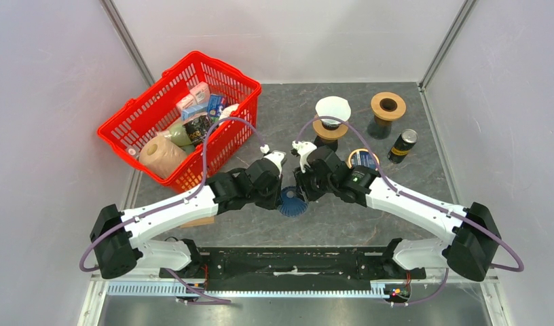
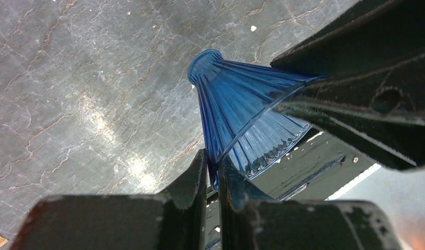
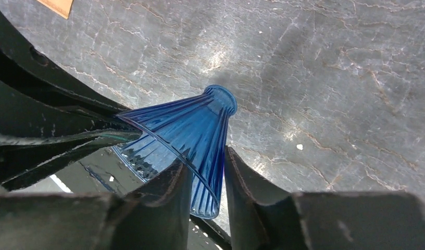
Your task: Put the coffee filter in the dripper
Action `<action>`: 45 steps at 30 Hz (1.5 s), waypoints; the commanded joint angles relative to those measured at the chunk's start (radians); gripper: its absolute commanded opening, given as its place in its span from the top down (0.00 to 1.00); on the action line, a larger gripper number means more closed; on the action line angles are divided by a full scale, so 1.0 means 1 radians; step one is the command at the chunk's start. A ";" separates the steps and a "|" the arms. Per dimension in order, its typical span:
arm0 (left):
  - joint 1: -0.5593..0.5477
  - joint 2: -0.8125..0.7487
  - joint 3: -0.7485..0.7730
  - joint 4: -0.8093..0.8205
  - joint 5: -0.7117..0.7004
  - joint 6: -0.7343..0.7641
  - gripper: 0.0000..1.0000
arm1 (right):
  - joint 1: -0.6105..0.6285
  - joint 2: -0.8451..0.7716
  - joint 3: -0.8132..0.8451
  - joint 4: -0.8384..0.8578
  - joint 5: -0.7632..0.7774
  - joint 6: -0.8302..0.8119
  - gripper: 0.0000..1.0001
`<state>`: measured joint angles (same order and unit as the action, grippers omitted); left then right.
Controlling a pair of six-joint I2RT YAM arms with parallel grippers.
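A blue ribbed glass dripper [image 1: 292, 202] hangs tilted well above the table near the front edge, between my two arms. My left gripper [image 2: 213, 166] is shut on its wide rim, one finger inside and one outside; from above it shows as [image 1: 281, 194]. My right gripper [image 3: 208, 166] straddles the opposite side of the rim, its jaws partly closed with a slim gap still showing beside the glass [image 3: 189, 125]. The white coffee filter [image 1: 333, 109] sits as a cone on a brown ring stand at the back, far from both grippers.
A red basket [image 1: 128, 125] of groceries stands at the back left. A second brown ring stand [image 1: 388, 105], a dark can [image 1: 402, 145] and a round tin [image 1: 363, 158] lie at the back right. Grey walls close in both sides.
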<state>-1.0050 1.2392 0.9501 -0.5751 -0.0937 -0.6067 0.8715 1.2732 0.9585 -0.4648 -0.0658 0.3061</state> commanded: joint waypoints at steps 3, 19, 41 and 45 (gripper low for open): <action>-0.001 0.006 0.056 0.026 0.039 -0.016 0.98 | 0.014 -0.001 0.045 0.035 0.122 0.026 0.84; -0.001 -0.294 -0.062 0.111 -0.224 -0.009 0.11 | -0.143 -0.050 0.135 -0.208 0.095 0.137 1.00; 0.084 -0.446 -0.297 0.202 -0.422 -0.006 0.08 | -0.622 0.033 0.669 -0.369 -0.319 0.182 1.00; 0.100 -0.449 -0.316 0.207 -0.399 -0.006 0.07 | -0.858 0.172 0.816 -0.405 -0.428 0.227 1.00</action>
<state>-0.9207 0.7933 0.6498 -0.4301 -0.5102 -0.6109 0.1825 1.3403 1.6482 -0.8497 -0.4015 0.4839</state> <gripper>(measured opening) 0.925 0.033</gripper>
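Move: The blue dripper, still pinched at its rim by the left fingers, has its middle about 3 cm left of the right hand, 1 cm nearer and 1 cm below; from the left hand it is some 3 cm right, 1 cm ahead, 1 cm below. From the right hand, the filter-lined dripper stands roughly 20 cm ahead, 8 cm right and 5 cm higher; the tape roll is 12 cm ahead, 18 cm right, 10 cm below. Right fingers pinch the blue dripper, left opens and withdraws leftward; right lifts it about 20 cm, going forward-right. ##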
